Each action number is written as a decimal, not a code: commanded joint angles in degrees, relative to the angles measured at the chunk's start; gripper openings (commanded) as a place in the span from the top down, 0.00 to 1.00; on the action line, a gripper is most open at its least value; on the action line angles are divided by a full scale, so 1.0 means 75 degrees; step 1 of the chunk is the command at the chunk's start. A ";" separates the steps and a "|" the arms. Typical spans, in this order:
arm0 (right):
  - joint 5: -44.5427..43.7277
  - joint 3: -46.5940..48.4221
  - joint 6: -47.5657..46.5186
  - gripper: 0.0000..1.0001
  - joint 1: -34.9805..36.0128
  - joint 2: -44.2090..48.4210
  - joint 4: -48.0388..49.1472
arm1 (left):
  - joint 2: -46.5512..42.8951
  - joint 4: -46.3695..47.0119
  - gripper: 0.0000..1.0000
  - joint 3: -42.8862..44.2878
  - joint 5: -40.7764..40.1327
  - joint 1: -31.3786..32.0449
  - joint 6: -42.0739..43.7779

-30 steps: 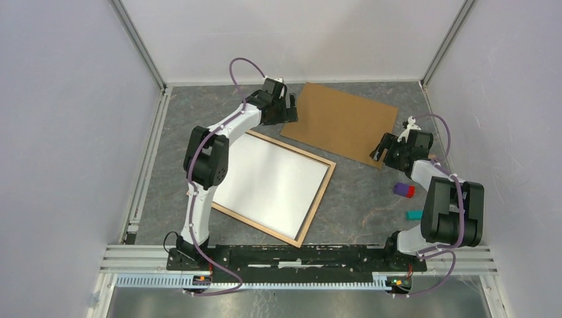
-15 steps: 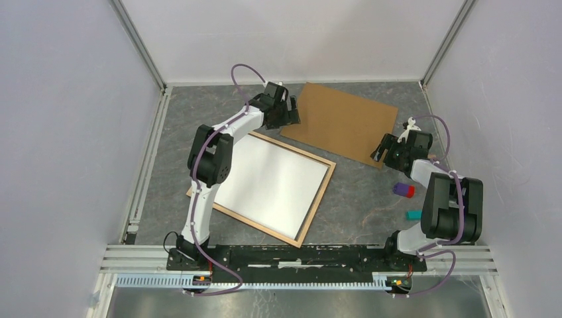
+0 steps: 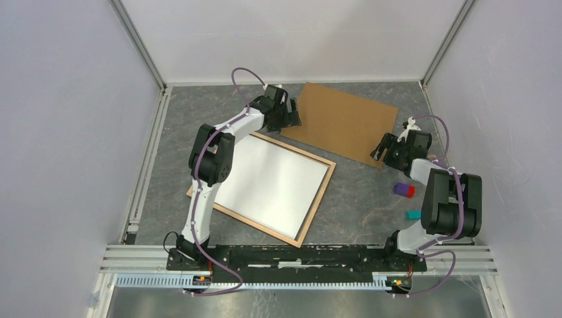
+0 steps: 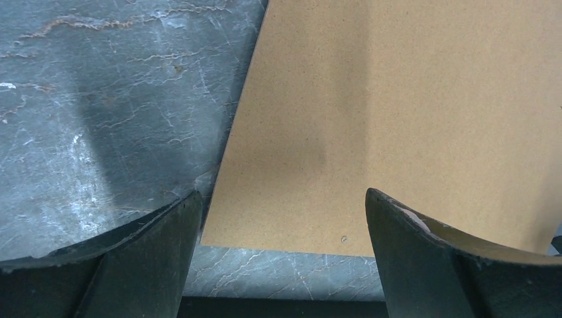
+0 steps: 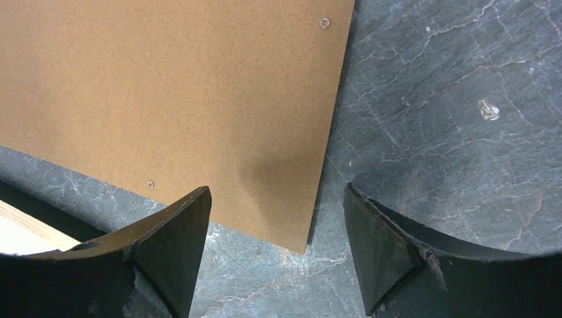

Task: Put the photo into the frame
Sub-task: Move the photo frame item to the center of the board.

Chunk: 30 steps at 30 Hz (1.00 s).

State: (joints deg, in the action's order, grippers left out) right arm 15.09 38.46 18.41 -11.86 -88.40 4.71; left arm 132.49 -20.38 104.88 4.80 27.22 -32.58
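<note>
The frame (image 3: 322, 190) lies on the table, tan back side up. The photo (image 3: 272, 179) lies inside it, white back up. My left gripper (image 3: 292, 118) is open and empty, low over the near left corner of the flat brown backing board (image 3: 341, 119). The left wrist view shows that corner (image 4: 397, 99) between my open fingers (image 4: 281, 199). My right gripper (image 3: 379, 151) is open and empty above the board's near right corner (image 5: 166, 86), which shows between its fingers (image 5: 277, 199). A bit of the frame's tan rail (image 5: 20, 228) shows at the lower left of that view.
A purple and red block (image 3: 403, 190) and a teal block (image 3: 413, 214) lie on the table beside the right arm. White walls close in the grey marbled table (image 3: 199, 112) on three sides. A metal rail (image 3: 147, 159) runs along the left.
My left gripper has moved down a little, onto the board's corner. The right arm has barely moved. Frame, photo and board lie as before.
</note>
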 commanded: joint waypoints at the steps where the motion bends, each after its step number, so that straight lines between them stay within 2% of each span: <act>1: 0.0215 -0.0082 0.0133 0.21 -0.0035 -0.0230 0.0246 | -0.0169 -0.0139 0.01 -0.0211 0.0485 -0.0029 -0.0462; 4: 0.0818 -0.0182 0.0307 0.22 -0.0025 -0.0145 0.0386 | -0.0215 -0.0127 0.01 -0.0203 0.0879 -0.0031 -0.0582; 9: 0.1875 -0.0397 0.0882 0.22 -0.0031 0.0231 0.0962 | -0.0382 0.0029 0.03 0.0047 0.2271 -0.0072 -0.0947; 15: 0.2533 -0.0586 0.1663 0.23 -0.0025 0.0791 0.1569 | -0.1106 0.0657 0.04 -0.0051 0.3384 -0.0063 -0.1593; 20: 0.2609 -0.0791 0.1686 0.24 0.0085 0.1492 0.1353 | -0.2032 0.0838 0.04 -0.0554 0.3238 -0.0060 -0.1756; 26: 0.2442 -0.1351 0.1447 0.24 0.0506 0.2161 0.0900 | -0.3165 0.1625 0.03 -0.2480 0.3050 -0.0079 -0.2321; 30: 0.2254 -0.1746 0.1164 0.24 0.0671 0.2702 0.0538 | -0.3762 0.1550 0.03 -0.3478 0.2613 -0.0105 -0.2302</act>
State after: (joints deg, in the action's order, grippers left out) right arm 23.11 27.14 26.68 -10.70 -72.77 8.69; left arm 107.96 -10.39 85.06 17.65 23.27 -42.94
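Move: The backing board lies almost flat under both hands: its middle is about 19 cm to the right of the left hand and level with it, and from the right hand about 14 cm ahead and 13 cm left, some 1 cm below the hand points. The photo frame's middle is about 20 cm back and 10 cm left of the left hand; the purple-and-red block is roughly 10 cm back and 6 cm right of the right hand. With both grippers staying wide open, the left hand bears a little rightward and the right hand about 2 cm leftward, their outer fingers closing in on the board's opposite short edges near its near corners, while the left hand's left side rolls down some 20 degrees and the right hand's right side about 10. Clamping the board between them, they lift it, the left hand by about 13 cm and the right by only about 5 before it sinks slightly, then both draw back and a little left towards the frame. ##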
